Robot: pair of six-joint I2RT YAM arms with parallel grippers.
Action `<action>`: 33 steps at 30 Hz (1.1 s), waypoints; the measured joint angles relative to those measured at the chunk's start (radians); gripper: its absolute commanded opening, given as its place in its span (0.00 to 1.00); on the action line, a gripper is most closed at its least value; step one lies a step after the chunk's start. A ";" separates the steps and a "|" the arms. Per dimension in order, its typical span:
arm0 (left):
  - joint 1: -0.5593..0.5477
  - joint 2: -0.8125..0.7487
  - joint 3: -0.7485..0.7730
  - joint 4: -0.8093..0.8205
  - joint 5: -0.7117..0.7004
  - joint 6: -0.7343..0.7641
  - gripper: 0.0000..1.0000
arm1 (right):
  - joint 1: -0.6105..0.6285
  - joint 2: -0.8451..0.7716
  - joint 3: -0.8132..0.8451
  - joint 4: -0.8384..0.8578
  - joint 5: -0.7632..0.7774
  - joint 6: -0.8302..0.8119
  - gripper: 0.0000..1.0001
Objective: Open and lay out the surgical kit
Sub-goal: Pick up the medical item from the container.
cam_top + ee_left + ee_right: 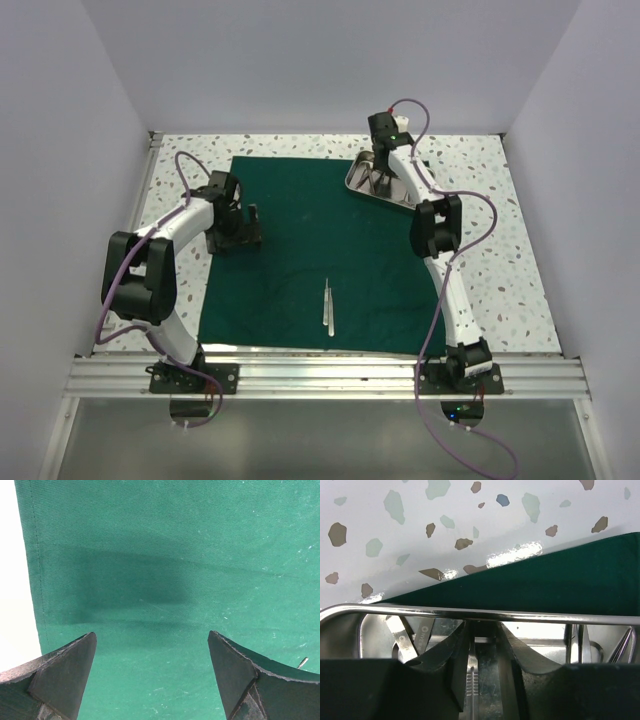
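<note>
The dark green cloth (310, 250) lies spread flat on the table. Two slim silver instruments lie on its near middle. The steel tray (357, 180) sits at the cloth's far right corner. My right gripper (380, 178) reaches down into it. In the right wrist view its fingers (484, 625) stand a narrow gap apart, just inside the tray rim (470, 613). A slim ridged silver handle (474, 680) lies between them against the left finger. My left gripper (238, 235) hangs wide open and empty over the cloth's left part (151, 633).
More silver instruments lie in the tray at the left (400, 635) and right (580, 640) of my right fingers. The speckled tabletop (520, 250) surrounds the cloth. White walls close in the left, back and right. An instrument tip (302, 662) shows beside my left gripper's right finger.
</note>
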 measured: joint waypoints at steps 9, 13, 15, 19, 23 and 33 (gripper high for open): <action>0.006 0.000 0.000 0.000 0.000 0.000 0.97 | 0.000 0.002 0.012 -0.042 -0.027 0.027 0.04; 0.006 0.000 0.000 0.000 -0.001 0.000 0.97 | -0.001 0.002 0.012 -0.047 -0.028 0.039 0.00; 0.006 0.000 0.000 0.000 -0.001 0.000 0.97 | -0.001 0.002 0.013 -0.048 -0.028 0.043 0.00; 0.006 0.000 0.000 0.000 0.000 0.000 0.96 | -0.001 0.002 0.012 -0.048 -0.026 0.045 0.00; 0.006 0.000 0.000 0.000 -0.001 0.000 0.96 | -0.001 -0.025 -0.034 -0.024 -0.026 0.043 0.00; 0.006 0.000 0.010 -0.002 -0.014 0.001 0.96 | -0.005 -0.125 -0.108 -0.030 -0.033 0.014 0.00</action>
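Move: The medical item, a thin tool lying front to back in the tray, already has its far end between the right hand's part-open fingers; its middle is about 4 cm back from them and 1 cm lower. Two crossed flat handles lie some 4 cm to that hand's left and 2 cm back, the scissors about 5 cm to its right and 4 cm back. From the left hand the item is roughly 26 cm ahead, 30 cm to the right and slightly lower. The right hand eases back about 1 cm, barely sinking, while its fingers close from about a third open to nearly shut and pinch the item near its far end. Keeping that hold, it draws back about another centimetre, then lifts some 3 cm straight up from inside the tray, the fingers keeping their slant forward and down. ##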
